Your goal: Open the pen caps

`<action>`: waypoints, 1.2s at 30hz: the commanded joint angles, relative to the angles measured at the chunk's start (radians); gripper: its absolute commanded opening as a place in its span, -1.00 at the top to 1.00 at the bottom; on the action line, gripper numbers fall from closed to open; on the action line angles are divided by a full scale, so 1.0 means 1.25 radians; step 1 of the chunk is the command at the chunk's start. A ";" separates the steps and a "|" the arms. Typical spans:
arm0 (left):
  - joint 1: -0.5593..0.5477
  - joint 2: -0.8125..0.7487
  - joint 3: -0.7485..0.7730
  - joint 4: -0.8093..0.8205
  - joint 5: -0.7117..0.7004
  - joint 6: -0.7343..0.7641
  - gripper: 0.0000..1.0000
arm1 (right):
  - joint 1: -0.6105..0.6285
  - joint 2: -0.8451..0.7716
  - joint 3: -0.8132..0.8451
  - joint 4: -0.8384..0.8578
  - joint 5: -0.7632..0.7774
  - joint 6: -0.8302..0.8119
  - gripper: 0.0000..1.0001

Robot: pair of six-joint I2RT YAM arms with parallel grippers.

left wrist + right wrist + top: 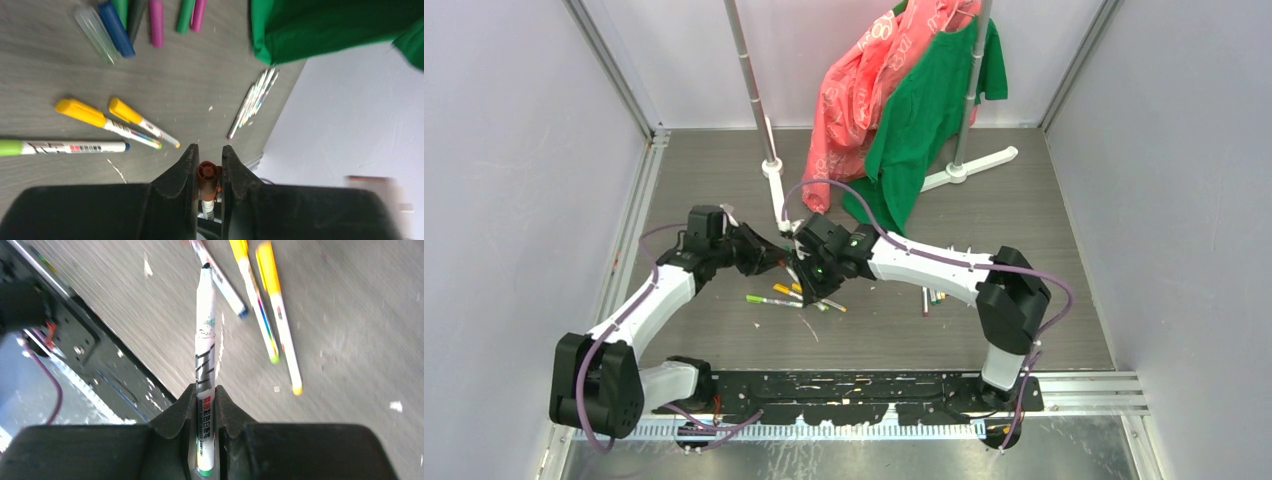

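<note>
My left gripper (208, 155) is shut on a brown pen cap (208, 172); a bit of white barrel shows behind the cap. In my right gripper (205, 390), also shut, is a white pen (205, 330) with a green rear end and a bare dark tip pointing away. In the top view both grippers, left (774, 258) and right (816, 272), sit close together above the table's middle. Two yellow-capped pens (82, 112) and a green-capped pen (10, 147) lie on the table. Loose caps in blue (116, 30), magenta (156, 22) and green (186, 15) lie farther off.
A small bundle of pens (932, 297) lies right of centre. A garment rack with grey poles (754, 80) stands at the back, a red garment (854, 90) and a green garment (924, 110) hanging down to the table. Side walls close in on both sides.
</note>
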 commanded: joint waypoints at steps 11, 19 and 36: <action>0.034 0.027 0.086 -0.061 -0.095 0.098 1.00 | -0.002 -0.134 -0.100 -0.122 0.109 0.025 0.98; 0.034 0.090 0.118 -0.210 -0.193 0.209 1.00 | -0.038 -0.105 -0.130 -0.191 0.331 0.100 0.97; 0.024 0.257 0.169 -0.198 -0.234 0.214 0.95 | -0.213 -0.067 -0.196 -0.228 0.366 0.155 0.85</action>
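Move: The brown cap in my left hand is going to the near-left end of the loose-cap row. The clear cap there lies about 3 cm ahead, 2 cm left and 12 cm below; the blue cap is level left-right, 5 cm ahead. The farther-left yellow pen is 4 cm back and 2 cm right. For my right hand, holding the bare pen, the nearest open pen of the row lies some 26 cm right, 4 cm ahead and 10 cm below; the right-hand yellow pen is 4 cm ahead, 3 cm right. With cap and pen already apart, my hands spring away from each other. I carry the pen about 19 cm right towards the open pens, first drawing back a little, then forward as I sink, swinging clockwise until the fingers point nearly straight down. My left hand, after a short hop forward-left and up, lowers the cap about 8 cm and leftward, fingers steepening; both grips stay shut. ##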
